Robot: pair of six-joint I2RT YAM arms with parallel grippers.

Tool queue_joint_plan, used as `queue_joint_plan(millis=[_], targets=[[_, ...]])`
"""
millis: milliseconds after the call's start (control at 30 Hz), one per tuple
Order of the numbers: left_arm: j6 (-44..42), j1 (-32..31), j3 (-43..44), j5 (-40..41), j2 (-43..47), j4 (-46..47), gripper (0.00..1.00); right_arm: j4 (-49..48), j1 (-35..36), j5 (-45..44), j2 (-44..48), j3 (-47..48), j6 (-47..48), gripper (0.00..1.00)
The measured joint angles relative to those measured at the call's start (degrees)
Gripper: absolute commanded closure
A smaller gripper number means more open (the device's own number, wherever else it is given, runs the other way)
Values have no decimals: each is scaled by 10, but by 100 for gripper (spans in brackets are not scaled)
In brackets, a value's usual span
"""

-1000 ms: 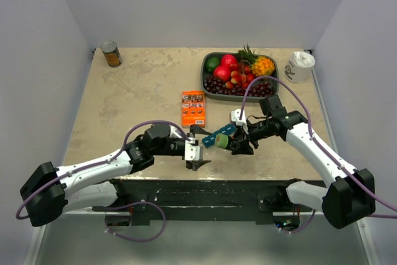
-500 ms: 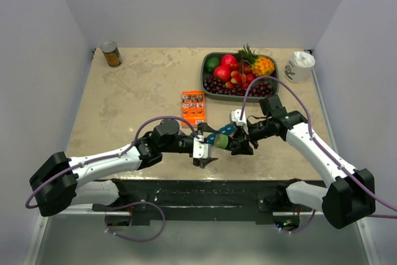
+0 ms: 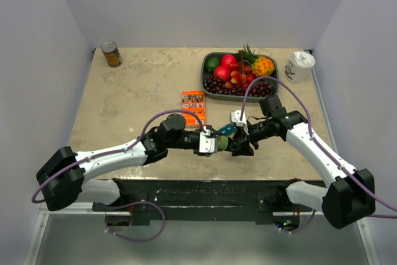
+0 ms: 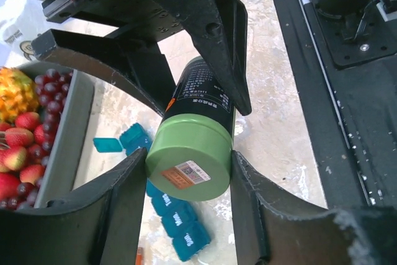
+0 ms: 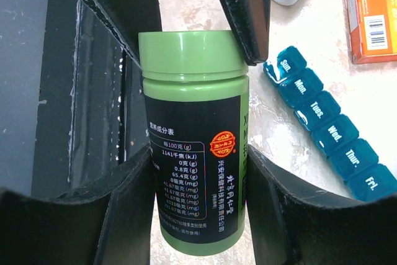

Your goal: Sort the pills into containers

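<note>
A green pill bottle (image 3: 221, 141) with a black label hangs level over the table's front half, between both arms. My right gripper (image 5: 195, 178) is shut on the bottle's body (image 5: 192, 153). My left gripper (image 4: 189, 166) is shut on its green cap (image 4: 189, 153), one finger against each side. The containers, a teal strip of day-marked compartments (image 5: 329, 125), lie on the table just beyond and below the bottle (image 4: 177, 215), with one lid (image 4: 107, 145) standing open. No pills show.
An orange box (image 3: 193, 108) lies just behind the left gripper. The grey fruit tray (image 3: 205, 72) stands at the back right, a white cup (image 3: 301, 66) at the far right corner and a can (image 3: 111, 54) at the back left.
The left arm has moved right to the bottle, and its jaws have gone from wide open to shut on the cap. The right arm and bottle have stayed put.
</note>
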State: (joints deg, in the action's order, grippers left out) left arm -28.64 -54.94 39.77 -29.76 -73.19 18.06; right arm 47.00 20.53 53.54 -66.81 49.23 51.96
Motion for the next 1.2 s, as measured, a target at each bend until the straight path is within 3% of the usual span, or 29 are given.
queue_joint_plan(millis=[133,233,600,667,700,767,800,833,900,1000,1200], targets=[[35,0,1,5,0,-1,100,2,0,0,0,0,0,100],[118,0,1,23,1,4,100,2,0,0,0,0,-1,100],[660,6,35,131,-10,-56,100,-3,0,-11,2,0,-21,100],[748,6,26,145,-9,-53,79,-2,0,-14,2,0,-24,100],[781,7,22,150,-9,-52,54,-2,0,-15,2,0,-25,100],[821,9,20,155,-9,-54,32,-2,1,-16,2,0,-27,100],[833,10,20,156,-7,-56,15,-2,1,-16,2,0,-28,100],[839,10,20,155,-6,-57,9,-3,1,-16,4,0,-30,100],[841,12,25,143,0,-66,1,-15,0,-19,6,0,-32,100],[815,19,28,126,22,-75,1,-25,-1,-20,6,0,-34,100],[662,49,28,132,116,-133,1,-28,-1,-20,6,0,-33,100]])
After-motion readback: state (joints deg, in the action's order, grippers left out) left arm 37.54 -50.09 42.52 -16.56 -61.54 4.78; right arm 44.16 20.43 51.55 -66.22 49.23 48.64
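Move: The green bottle's cap is already between the left fingertips, right at that hand's point, and lies about 5 cm to the left of and 2 cm above the right hand, which holds the bottle's body. Counted from the left hand, the blue pill organizer lies some 5 cm ahead, the orange box about 14 cm ahead and 10 cm left, and the white-blue bottle roughly 4 cm ahead and 14 cm left, all about 10 cm below. The green cap, still pinched by the left fingers, is twisted by a wrist roll of about 85 degrees in place, counter-clockwise as seen from the left hand looking at the cap, while the right hand keeps its grip on the bottle's body. The left fingers then open wide, let go and back off up and to the left, about 5 cm up, the wrist rolling partway back. ##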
